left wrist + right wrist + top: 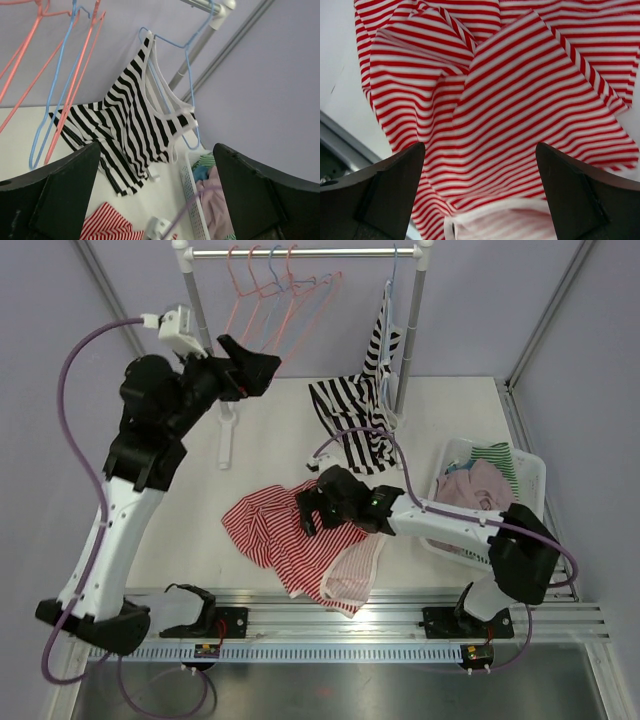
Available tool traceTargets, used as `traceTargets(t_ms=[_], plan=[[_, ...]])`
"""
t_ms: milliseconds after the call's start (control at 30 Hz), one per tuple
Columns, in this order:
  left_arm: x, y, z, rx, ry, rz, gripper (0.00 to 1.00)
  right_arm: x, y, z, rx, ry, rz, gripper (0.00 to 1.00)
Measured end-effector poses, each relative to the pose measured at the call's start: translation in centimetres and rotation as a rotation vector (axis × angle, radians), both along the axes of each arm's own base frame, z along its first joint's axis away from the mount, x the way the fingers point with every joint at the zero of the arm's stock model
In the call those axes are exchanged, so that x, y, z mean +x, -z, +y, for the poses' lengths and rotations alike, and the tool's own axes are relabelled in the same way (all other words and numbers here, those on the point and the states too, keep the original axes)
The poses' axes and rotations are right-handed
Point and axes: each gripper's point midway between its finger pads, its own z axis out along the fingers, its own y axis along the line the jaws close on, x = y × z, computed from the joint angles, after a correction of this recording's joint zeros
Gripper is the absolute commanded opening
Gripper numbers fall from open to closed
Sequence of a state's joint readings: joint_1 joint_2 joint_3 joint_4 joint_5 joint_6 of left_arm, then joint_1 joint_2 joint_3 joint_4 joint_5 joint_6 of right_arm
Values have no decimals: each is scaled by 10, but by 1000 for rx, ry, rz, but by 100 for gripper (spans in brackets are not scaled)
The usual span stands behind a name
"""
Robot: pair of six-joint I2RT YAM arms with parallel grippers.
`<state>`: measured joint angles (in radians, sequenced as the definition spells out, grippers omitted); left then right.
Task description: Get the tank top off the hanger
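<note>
A black-and-white striped tank top [360, 420] hangs by one strap from a blue hanger [390, 285] at the right end of the rail, and its lower part lies on the table. The left wrist view shows the same top [130, 110] draped off the blue hanger [186, 55]. My left gripper [262, 368] is raised beside the empty hangers, left of that top, open and empty [157, 200]. A red-and-white striped tank top [290, 535] lies crumpled on the table. My right gripper [305, 512] hovers just above it, open, with the fabric [495, 100] below its fingers.
Several empty pink and blue hangers [280, 290] hang on the white rail [300, 253]. The rack's right pole [410, 340] stands behind the striped top, and a white foot [226, 440] lies on the table. A white basket [528, 468] of clothes sits at the right.
</note>
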<state>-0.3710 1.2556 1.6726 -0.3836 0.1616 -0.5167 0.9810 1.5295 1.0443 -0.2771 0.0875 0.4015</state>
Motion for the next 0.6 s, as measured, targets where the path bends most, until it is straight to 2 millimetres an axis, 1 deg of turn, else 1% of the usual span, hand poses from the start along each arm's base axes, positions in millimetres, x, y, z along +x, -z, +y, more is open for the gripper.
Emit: traceTargets(t_ms=[67,133,167,200,267,333,367,433,500,533,567,600], plan=[[-32,-3,14,-12,-7,-40,99,8,8,16,-36,-7,-23,99],[-60,4,28,-13,-27,-65,99,16,16,32,-65,-10,-48,99],[-70,12,35,-9,-42,-66,99,20,21,38,-79,-11,-55,99],[-79,15,42,-9,-56,-75,99,24,27,43,-95,-9,-60,99],[-97,28,57,1,-99,-80,99,32,42,49,-134,2,-62,99],[-110,42,71,18,-144,-73,99,40,62,53,-190,23,-57,99],[-116,49,77,30,-165,-66,99,42,74,52,-223,31,-47,98],[-125,61,89,54,-202,-56,99,45,96,49,-279,41,-34,86],[-131,71,98,81,-232,-44,99,48,97,49,-289,53,-54,61],[-134,75,102,97,-247,-36,99,49,97,48,-292,57,-57,38],[-136,79,106,114,-259,-30,99,49,98,48,-294,58,-60,30],[-137,83,109,131,-270,-25,99,50,98,48,-290,62,-59,23]])
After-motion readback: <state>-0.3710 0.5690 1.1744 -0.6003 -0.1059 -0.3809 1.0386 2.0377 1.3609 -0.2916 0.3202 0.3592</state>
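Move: Just below the open right hand, the red-and-white striped tank top lies spread on the table, its middle about 10 cm lower and within 1 cm or so to the left. The black-and-white tank top hangs some 30 cm ahead of this hand and 11 cm to its right; the basket stands about 8 cm ahead and 40 cm to the right. From the raised left hand, the red-and-white top is roughly 11 cm back, 7 cm right and 48 cm below. Sinking about 10 cm while reaching forward and left some 5 cm each, the right hand drops onto the far-left part of the red-and-white tank top, its fingers tipping steeper, then closes them over halfway and gathers a fold of cloth between the tips. Empty and open, the left hand draws back, left and down, away from the hanger rack, turning slightly counter-clockwise. ##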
